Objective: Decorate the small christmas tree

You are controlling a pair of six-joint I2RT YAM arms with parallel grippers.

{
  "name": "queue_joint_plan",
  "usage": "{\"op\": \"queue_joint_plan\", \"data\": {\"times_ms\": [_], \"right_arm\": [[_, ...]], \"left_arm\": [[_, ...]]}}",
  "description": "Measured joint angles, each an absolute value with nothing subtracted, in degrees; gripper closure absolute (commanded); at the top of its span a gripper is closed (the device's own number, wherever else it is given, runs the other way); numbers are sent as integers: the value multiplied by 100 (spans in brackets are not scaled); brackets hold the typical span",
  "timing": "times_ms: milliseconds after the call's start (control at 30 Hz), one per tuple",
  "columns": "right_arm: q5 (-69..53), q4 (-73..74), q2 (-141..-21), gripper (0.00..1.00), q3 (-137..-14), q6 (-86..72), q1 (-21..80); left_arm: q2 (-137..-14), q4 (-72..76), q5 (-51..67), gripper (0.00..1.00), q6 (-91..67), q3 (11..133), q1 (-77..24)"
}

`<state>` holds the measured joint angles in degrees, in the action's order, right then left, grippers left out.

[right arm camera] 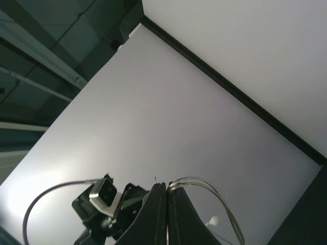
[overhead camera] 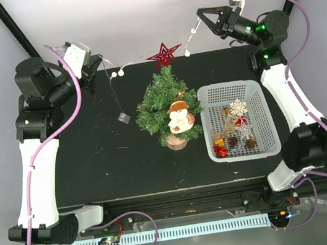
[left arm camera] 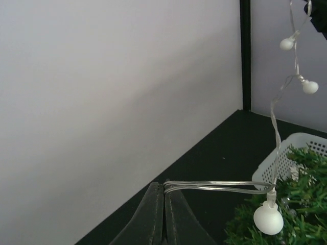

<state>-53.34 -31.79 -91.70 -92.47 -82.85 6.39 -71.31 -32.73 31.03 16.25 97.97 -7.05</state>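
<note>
The small christmas tree stands mid-table on a wooden stump, with a red star on top and a snowman ornament on its front. A string of lights with white bulbs spans the air behind the star, from my left gripper to my right gripper. In the left wrist view the gripper is shut on the clear wire, with a bulb hanging over the tree. The right gripper is shut on the looped wire.
A white basket right of the tree holds several ornaments: a snowflake, stars and pinecones. A small clear box on the string's tail hangs left of the tree. Black frame posts rise at both back corners.
</note>
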Motion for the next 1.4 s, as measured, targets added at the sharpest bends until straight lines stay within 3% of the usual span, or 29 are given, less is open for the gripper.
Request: {"op": "queue_joint_plan", "data": {"times_ms": [300, 767, 1400], "right_arm": [[-5579, -3271, -8114, 99, -8077, -7830, 639], [-5730, -3004, -6884, 99, -7286, -7531, 701], [-5417, -1929, -6589, 99, -7402, -6879, 2193]], "left_arm": [[-6663, -3653, 3479, 98, 1769, 9356, -670], [-6134, -4163, 4158, 99, 1927, 8989, -670], [-6045, -4156, 4187, 99, 1898, 8711, -670]]}}
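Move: Each hand grips one end of the strand of lights, and both are taking it to the christmas tree's top. From the left hand that tip is about 16 cm right and 7 cm back, roughly level. From the right hand it is some 13 cm left, 14 cm back and 3 cm lower. The red star sits about 5 cm above the tip. The basket lies around 11 cm back and 7 cm right of the right hand, nearly 50 cm below. With both grippers still shut on the light strand, the arms bring it back against the tree's top, just under the star. The right hand does most of it, drawing back about 18 cm and then veering some 6 cm left towards the tree while turning slightly counter-clockwise; the left comes back 7 cm, sinks 5 cm and swings about 10 degrees clockwise, then holds. ##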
